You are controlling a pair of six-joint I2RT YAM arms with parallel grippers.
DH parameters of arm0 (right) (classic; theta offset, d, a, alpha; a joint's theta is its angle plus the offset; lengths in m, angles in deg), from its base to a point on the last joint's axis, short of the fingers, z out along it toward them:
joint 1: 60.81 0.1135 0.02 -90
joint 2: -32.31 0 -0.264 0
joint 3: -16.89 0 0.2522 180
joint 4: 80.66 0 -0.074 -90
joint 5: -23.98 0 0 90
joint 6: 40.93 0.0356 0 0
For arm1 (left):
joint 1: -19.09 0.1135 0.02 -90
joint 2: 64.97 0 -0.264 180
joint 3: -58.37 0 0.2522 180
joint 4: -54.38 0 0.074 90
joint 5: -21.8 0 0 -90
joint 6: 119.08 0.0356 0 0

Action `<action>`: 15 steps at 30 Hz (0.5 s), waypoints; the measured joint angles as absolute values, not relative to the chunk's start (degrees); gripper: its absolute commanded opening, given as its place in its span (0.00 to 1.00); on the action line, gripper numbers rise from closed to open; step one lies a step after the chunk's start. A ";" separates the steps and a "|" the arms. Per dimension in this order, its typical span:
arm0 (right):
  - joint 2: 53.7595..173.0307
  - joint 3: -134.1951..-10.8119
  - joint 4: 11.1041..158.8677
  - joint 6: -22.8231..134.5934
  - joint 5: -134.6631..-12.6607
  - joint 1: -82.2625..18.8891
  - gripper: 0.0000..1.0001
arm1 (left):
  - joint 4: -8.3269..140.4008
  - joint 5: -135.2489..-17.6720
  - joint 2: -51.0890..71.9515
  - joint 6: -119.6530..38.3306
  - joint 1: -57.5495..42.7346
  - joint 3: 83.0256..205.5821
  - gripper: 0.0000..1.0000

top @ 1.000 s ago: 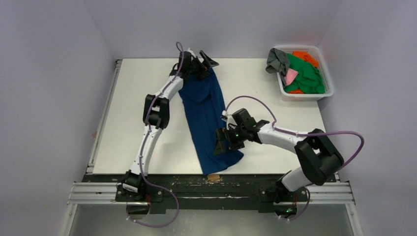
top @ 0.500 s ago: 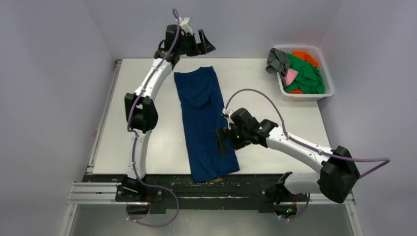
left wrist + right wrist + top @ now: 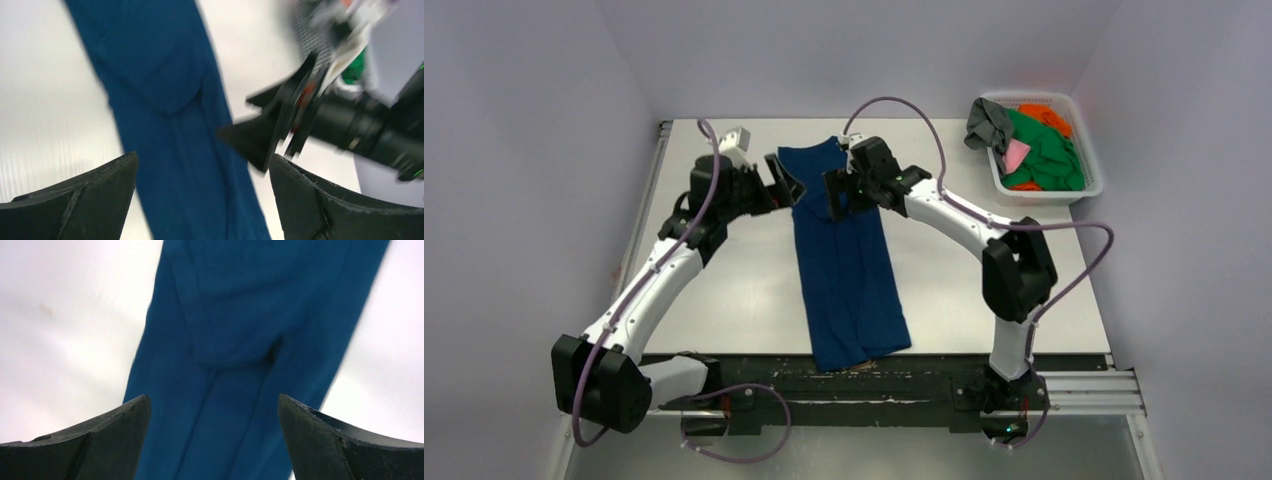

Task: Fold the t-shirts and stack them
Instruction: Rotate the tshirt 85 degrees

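Note:
The navy blue t-shirt (image 3: 844,260) lies folded into a long narrow strip down the middle of the table. It also shows in the left wrist view (image 3: 175,100) and the right wrist view (image 3: 250,340). My left gripper (image 3: 786,182) is open and empty, just left of the strip's far end. My right gripper (image 3: 836,192) is open and empty, over the strip's far right part, facing the left one. The right gripper's fingers (image 3: 260,135) show in the left wrist view. The other t-shirts, green (image 3: 1049,150), orange (image 3: 1046,115), grey (image 3: 989,122) and pink (image 3: 1017,153), lie in the basket.
The white mesh basket (image 3: 1087,185) stands at the far right corner of the table. The near end of the navy strip reaches the table's front edge (image 3: 864,362).
The left gripper rose from low at the far edge to the strip's far left side. The right gripper moved toward the strip's far end.

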State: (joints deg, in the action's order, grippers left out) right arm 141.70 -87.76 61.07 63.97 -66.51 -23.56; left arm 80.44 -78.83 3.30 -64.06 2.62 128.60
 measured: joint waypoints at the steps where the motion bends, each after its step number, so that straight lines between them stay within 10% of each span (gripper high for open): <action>1: 145.59 -92.05 60.87 63.33 -66.51 -23.76 0.94 | 81.42 -78.09 2.20 -65.03 2.56 124.62 1.00; 15: 177.19 -123.48 58.42 58.59 -61.33 -23.84 0.94 | 93.55 -74.07 -23.94 -73.05 1.70 103.84 1.00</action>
State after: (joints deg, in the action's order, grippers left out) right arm 177.19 -123.48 58.42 58.59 -61.33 -23.84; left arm 93.55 -74.07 -23.94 -73.05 1.70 103.84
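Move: The folded-over flap at the far part of the blue t-shirt lies about 13 cm ahead of the open right hand, 3 cm to its left and 12 cm below. The shirt's far hem is some 10 cm beyond that flap; its near end lies about 38 cm back from the hand and 5 cm to the right. The laundry basket stands 20 cm ahead and 45 cm to the right. From the left hand, the flap is roughly 14 cm ahead, 12 cm to the right and 22 cm below. Onto the t-shirt's far flap comes the right hand, fingers still wide open: first forward and a little left, then mainly down, some 11 cm forward and 10 cm lower in all, its fingertips seeming to meet the cloth. The empty left hand backs away from the flap towards its own base and sinks, staying open and tipping its fingers down, then slows. ##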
